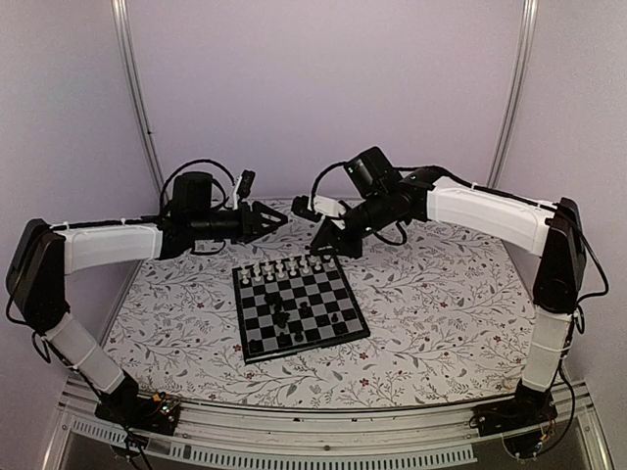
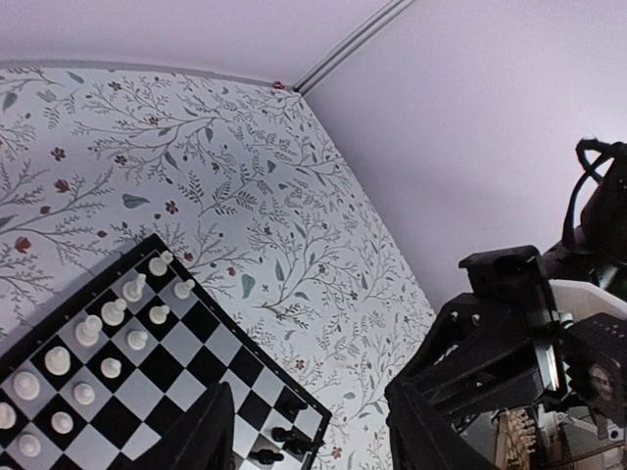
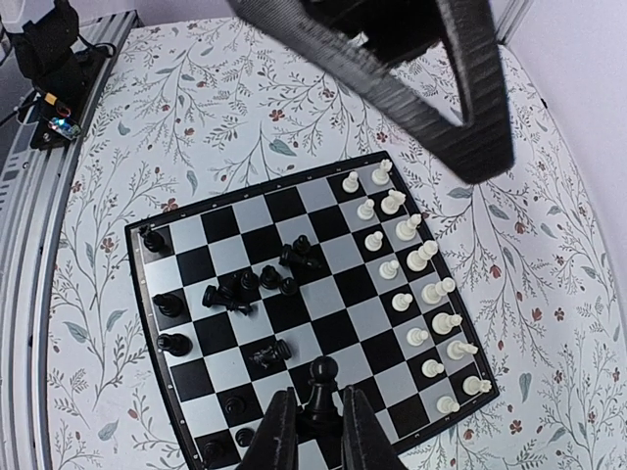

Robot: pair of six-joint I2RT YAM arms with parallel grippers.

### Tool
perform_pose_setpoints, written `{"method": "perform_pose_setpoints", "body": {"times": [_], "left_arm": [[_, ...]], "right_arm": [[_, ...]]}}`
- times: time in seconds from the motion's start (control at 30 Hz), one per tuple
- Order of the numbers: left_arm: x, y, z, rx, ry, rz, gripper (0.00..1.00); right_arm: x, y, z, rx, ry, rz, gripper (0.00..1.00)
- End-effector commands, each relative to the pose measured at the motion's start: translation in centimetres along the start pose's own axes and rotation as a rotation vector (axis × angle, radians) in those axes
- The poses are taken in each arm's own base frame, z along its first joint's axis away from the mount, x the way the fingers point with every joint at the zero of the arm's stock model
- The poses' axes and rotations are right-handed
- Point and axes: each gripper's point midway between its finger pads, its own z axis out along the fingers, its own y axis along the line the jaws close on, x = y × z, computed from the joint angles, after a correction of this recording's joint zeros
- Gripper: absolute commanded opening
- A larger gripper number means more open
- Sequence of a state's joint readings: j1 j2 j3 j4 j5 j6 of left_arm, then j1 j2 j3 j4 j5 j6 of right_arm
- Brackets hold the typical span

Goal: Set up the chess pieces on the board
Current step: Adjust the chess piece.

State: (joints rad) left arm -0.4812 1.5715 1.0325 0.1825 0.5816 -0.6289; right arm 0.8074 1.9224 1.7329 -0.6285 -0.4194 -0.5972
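The board [image 1: 238, 313] lies in the middle of the floral table. White chess pieces [image 1: 284, 266] stand in two rows along its far side. Black chess pieces [image 3: 245, 289] are scattered mid-board, some lying down, and a few stand along the near side. My right gripper [image 3: 312, 416] hovers above the board's far edge [image 1: 328, 245], shut on a black pawn [image 3: 322, 377] that stands upright between its fingers. My left gripper [image 1: 279, 220] is open and empty beyond the board's far left corner. Its view shows the board's border [image 2: 245, 331] and the white pieces [image 2: 108, 333].
The two grippers hang close together over the table's far side; the right arm's gripper [image 2: 509, 343] fills the right of the left wrist view. A metal rail with a small circuit board [image 3: 54, 98] runs along the near edge. Walls enclose the back and sides.
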Motion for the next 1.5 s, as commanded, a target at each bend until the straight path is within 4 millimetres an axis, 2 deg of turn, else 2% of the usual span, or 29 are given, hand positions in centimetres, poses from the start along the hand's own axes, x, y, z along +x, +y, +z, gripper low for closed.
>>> {"method": "perform_pose_setpoints", "body": {"times": [0.0, 0.2, 0.4, 0.53, 1.2, 1.27, 1.33, 1.37, 1.47], "left_arm": [[1.2, -3.6, 0.9, 0.187, 0.01, -0.084, 0.56], [3.5, -5.2, 2.6, 0.213, 0.068, -0.099, 0.53], [4.8, -5.3, 3.7, 0.224, 0.104, -0.115, 0.42], [5.4, -6.0, 4.3, 0.255, 0.13, -0.12, 0.39], [6.7, -6.7, 5.1, 0.339, 0.184, -0.181, 0.14], [6.7, -6.8, 5.1, 0.338, 0.183, -0.18, 0.12], [6.5, -6.4, 5.0, 0.309, 0.181, -0.165, 0.11], [6.0, -6.3, 5.0, 0.285, 0.169, -0.133, 0.11], [5.6, -5.4, 4.8, 0.183, 0.175, -0.043, 0.1]], "right_arm": [[-0.8, 0.3, -1.3, -0.009, -0.042, 0.023, 0.12], [-0.9, 0.0, -1.7, -0.005, -0.052, 0.031, 0.12], [-1.3, 0.0, -2.3, -0.004, -0.069, 0.035, 0.12], [-1.4, -0.2, -2.3, 0.001, -0.073, 0.037, 0.12], [-0.2, -0.8, -0.9, 0.009, -0.043, 0.048, 0.13], [0.0, -1.0, -0.8, 0.015, -0.038, 0.053, 0.16], [0.1, -0.9, -0.8, 0.009, -0.036, 0.063, 0.26], [0.0, -0.8, -1.2, -0.003, -0.045, 0.071, 0.31], [-0.6, 0.4, -3.0, -0.084, -0.093, 0.091, 0.4]]}}
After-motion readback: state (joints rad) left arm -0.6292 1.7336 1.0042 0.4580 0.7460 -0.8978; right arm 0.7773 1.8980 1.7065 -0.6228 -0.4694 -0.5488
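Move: The black chess piece is already in the right gripper's closed fingertips, practically at that hand's point. From the open left gripper it is about 7 cm to the right, 5 cm back and 3 cm lower. Below the left gripper by some 20 cm, the middle of the white row is about 5 cm ahead and 1 cm right; the chessboard's middle is about 7 cm back and 4 cm right. Bring the open left gripper about 8 cm right, 5 cm back and a little down to the black piece in the right fingertips, turning the wrist roughly 15 degrees clockwise. Keep the right hand nearly still with its grip. Close the left fingers until they pinch the piece, then open the right ones to let go. ##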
